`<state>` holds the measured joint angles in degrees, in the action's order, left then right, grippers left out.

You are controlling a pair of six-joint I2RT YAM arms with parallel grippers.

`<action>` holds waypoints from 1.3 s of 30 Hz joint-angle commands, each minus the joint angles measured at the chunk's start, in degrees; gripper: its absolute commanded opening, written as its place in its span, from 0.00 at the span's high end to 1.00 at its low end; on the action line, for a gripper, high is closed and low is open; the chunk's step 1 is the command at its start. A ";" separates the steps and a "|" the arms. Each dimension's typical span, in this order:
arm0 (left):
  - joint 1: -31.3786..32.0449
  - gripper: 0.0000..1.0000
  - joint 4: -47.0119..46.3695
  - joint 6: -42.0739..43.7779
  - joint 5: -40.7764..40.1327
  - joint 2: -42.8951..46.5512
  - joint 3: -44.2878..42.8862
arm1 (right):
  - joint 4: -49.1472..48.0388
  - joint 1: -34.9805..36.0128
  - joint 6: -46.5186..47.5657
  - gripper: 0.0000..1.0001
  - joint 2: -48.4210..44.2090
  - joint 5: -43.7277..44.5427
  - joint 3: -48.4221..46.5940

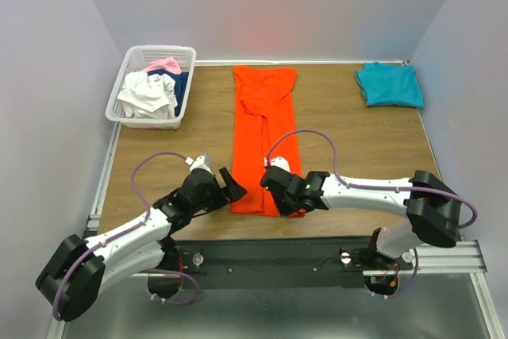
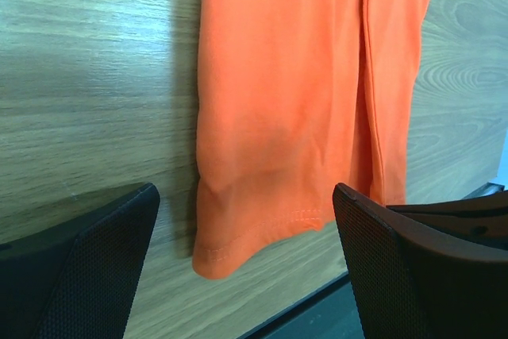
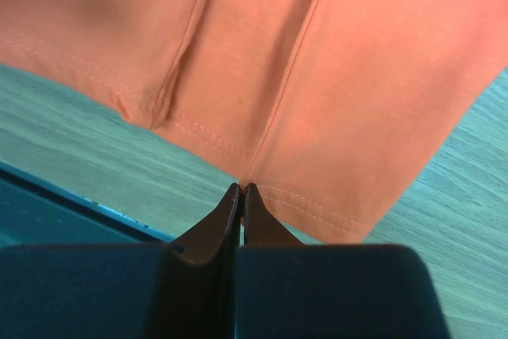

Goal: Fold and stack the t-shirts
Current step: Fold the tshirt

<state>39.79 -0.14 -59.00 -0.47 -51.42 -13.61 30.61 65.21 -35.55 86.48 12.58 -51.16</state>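
Note:
An orange-red t-shirt (image 1: 263, 140) lies folded into a long narrow strip down the middle of the table. Its near hem (image 3: 317, 204) lies just in front of my right gripper (image 3: 242, 186), whose jaws are shut on the hem's edge at a lengthwise fold. In the top view that right gripper (image 1: 276, 184) sits over the strip's near end. My left gripper (image 2: 246, 190) is open, one finger on each side of the hem's near left corner (image 2: 214, 256), above the wood. In the top view the left gripper (image 1: 230, 188) is at the strip's left edge. A folded teal-blue t-shirt (image 1: 389, 85) rests at the far right.
A white basket (image 1: 117, 94) at the far left holds white, pink and navy shirts. The wooden table (image 1: 159, 156) ends in a black metal rail (image 1: 278, 256) near the arm bases. Grey walls stand on three sides.

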 commanded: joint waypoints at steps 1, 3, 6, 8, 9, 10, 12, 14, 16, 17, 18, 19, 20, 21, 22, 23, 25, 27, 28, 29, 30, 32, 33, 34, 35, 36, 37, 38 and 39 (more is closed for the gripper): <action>0.46 0.02 -1.35 -0.15 2.58 -0.35 2.79 | 1.65 0.53 0.39 0.94 -2.63 -0.88 -1.84; 0.64 0.12 -2.14 -0.41 2.93 -0.44 3.06 | 1.56 0.53 0.66 0.94 -2.89 -1.85 -2.80; 0.99 0.33 -2.41 -0.50 3.28 -0.52 3.23 | 1.47 0.53 0.57 0.94 -2.89 -1.86 -3.51; 1.25 0.48 -2.49 -0.59 3.46 -0.79 3.32 | 1.21 0.53 0.74 0.94 -2.46 -2.73 -4.74; 1.34 0.50 -2.49 -0.59 3.46 -1.14 3.32 | 0.77 0.53 1.01 0.94 -2.37 -3.17 -5.26; 1.52 0.51 -2.49 -0.59 3.55 -1.40 3.32 | 0.59 0.53 1.18 0.94 -2.19 -3.70 -5.36; 1.87 0.59 -2.58 -0.59 3.55 -2.19 3.23 | -0.37 0.45 1.36 0.94 -1.31 -5.10 -5.18; 1.96 0.65 -2.58 -0.67 3.46 -2.72 3.15 | -1.95 0.62 1.36 0.94 -0.09 -7.38 -4.83; 2.13 0.68 -2.67 -0.94 3.46 -3.42 3.15 | -4.58 0.62 1.45 0.94 0.79 -9.93 -4.39; 2.22 0.72 -2.76 -0.85 3.46 -3.69 3.06 | -5.38 0.62 1.62 0.94 1.32 -12.03 -3.87; 2.31 0.74 -2.76 -0.94 3.55 -3.95 3.06 | -6.08 0.79 1.71 0.94 1.41 -12.23 -3.52; 2.40 0.75 -2.85 -1.03 3.55 -4.04 2.97 | -6.96 0.80 1.71 0.94 1.59 -12.31 -3.34; 2.57 0.75 -2.85 -1.03 3.46 -4.13 2.88 | -7.05 0.88 1.80 0.94 1.76 -12.23 -3.16; 2.57 0.75 -2.76 -1.03 3.46 -4.13 2.88 | -7.58 0.97 1.63 0.94 1.94 -12.23 -2.73; 2.75 0.78 -2.76 -1.03 3.46 -4.22 2.88 | -7.93 0.97 1.45 0.94 1.94 -12.23 -2.37; 2.75 0.78 -2.85 -1.03 3.46 -4.22 2.88 | -8.28 0.97 1.36 0.94 1.94 -12.31 -2.11; 2.84 0.79 -2.85 -1.03 3.37 -4.22 2.80 | -8.64 0.88 1.19 0.94 2.38 -12.23 -1.67; 2.92 0.79 -2.85 -1.20 3.20 -4.39 2.79 | -8.46 0.97 0.84 0.92 2.73 -12.23 -1.23; 3.01 0.79 -2.76 -1.20 3.28 -4.39 2.80 | -8.46 0.97 0.75 0.88 2.91 -12.14 -0.97; 3.01 0.79 -2.76 -1.12 3.37 -4.48 2.62 | -8.46 0.97 0.31 0.82 2.91 -11.88 -0.61; 2.93 0.79 -2.76 -1.11 3.37 -4.57 2.62 | -8.46 0.88 0.05 0.72 2.82 -11.79 -0.26; 3.10 0.79 -2.67 -1.11 3.37 -4.74 2.44 | -8.29 0.97 -0.05 0.28 1.60 -11.70 0.35; 3.10 0.79 -2.67 -1.11 3.46 -4.74 2.36 | -8.29 0.97 0.04 0.27 0.89 -11.61 0.44; 3.10 0.79 -2.50 -0.94 3.46 -4.74 2.36 | -8.20 0.97 0.13 0.24 -0.16 -11.35 0.44; 3.10 0.79 -2.15 -0.85 3.37 -4.74 2.18 | -8.20 0.97 0.48 0.22 -1.30 -11.17 0.36; 3.10 0.78 -1.97 -0.94 3.28 -4.66 2.18 | -8.11 0.97 0.57 0.21 -3.57 -10.56 0.27; 3.19 0.78 -1.88 -0.94 3.28 -4.57 2.09 | -7.94 0.97 0.40 0.18 -4.64 -9.86 0.27; 3.19 0.77 -1.44 -0.94 3.28 -4.57 1.92 | -7.59 0.97 0.39 0.08 -5.69 -9.33 0.35; 3.10 0.77 -1.09 -0.85 3.28 -4.39 1.92 | -6.02 0.97 -0.04 0.00 -7.45 -7.50 0.36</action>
<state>42.50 -3.07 -59.96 2.33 -55.61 -11.18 23.40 65.65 -34.83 84.95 1.83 -50.81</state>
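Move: The shirt's near-left corner lies some 3 cm back from the open left hand and about 3 cm below, hardly to either side; the left panel's inner edge meets the hem about 8 cm right of that corner. The right hand already pinches the right panel's inner corner at the hem: the left panel's inner edge lies about 5 cm left, 1 cm back and 2 cm below, the near-left corner about 13 cm left and 1 cm back, and the near-right corner 6 cm right and 1 cm back. The right hand, still holding the right panel's inner corner, lifts about 3 cm and swings it some 5 cm left towards the left panel's edge, its left side tilting up about 10 degrees, then lowers it, drifting back 2 cm, opens wide to let go and starts up. Meanwhile the left hand eases back and down about 2.5 cm each way onto the near-left corner, closes from wide open to pinch the shirt's edge there, and then holds still. ##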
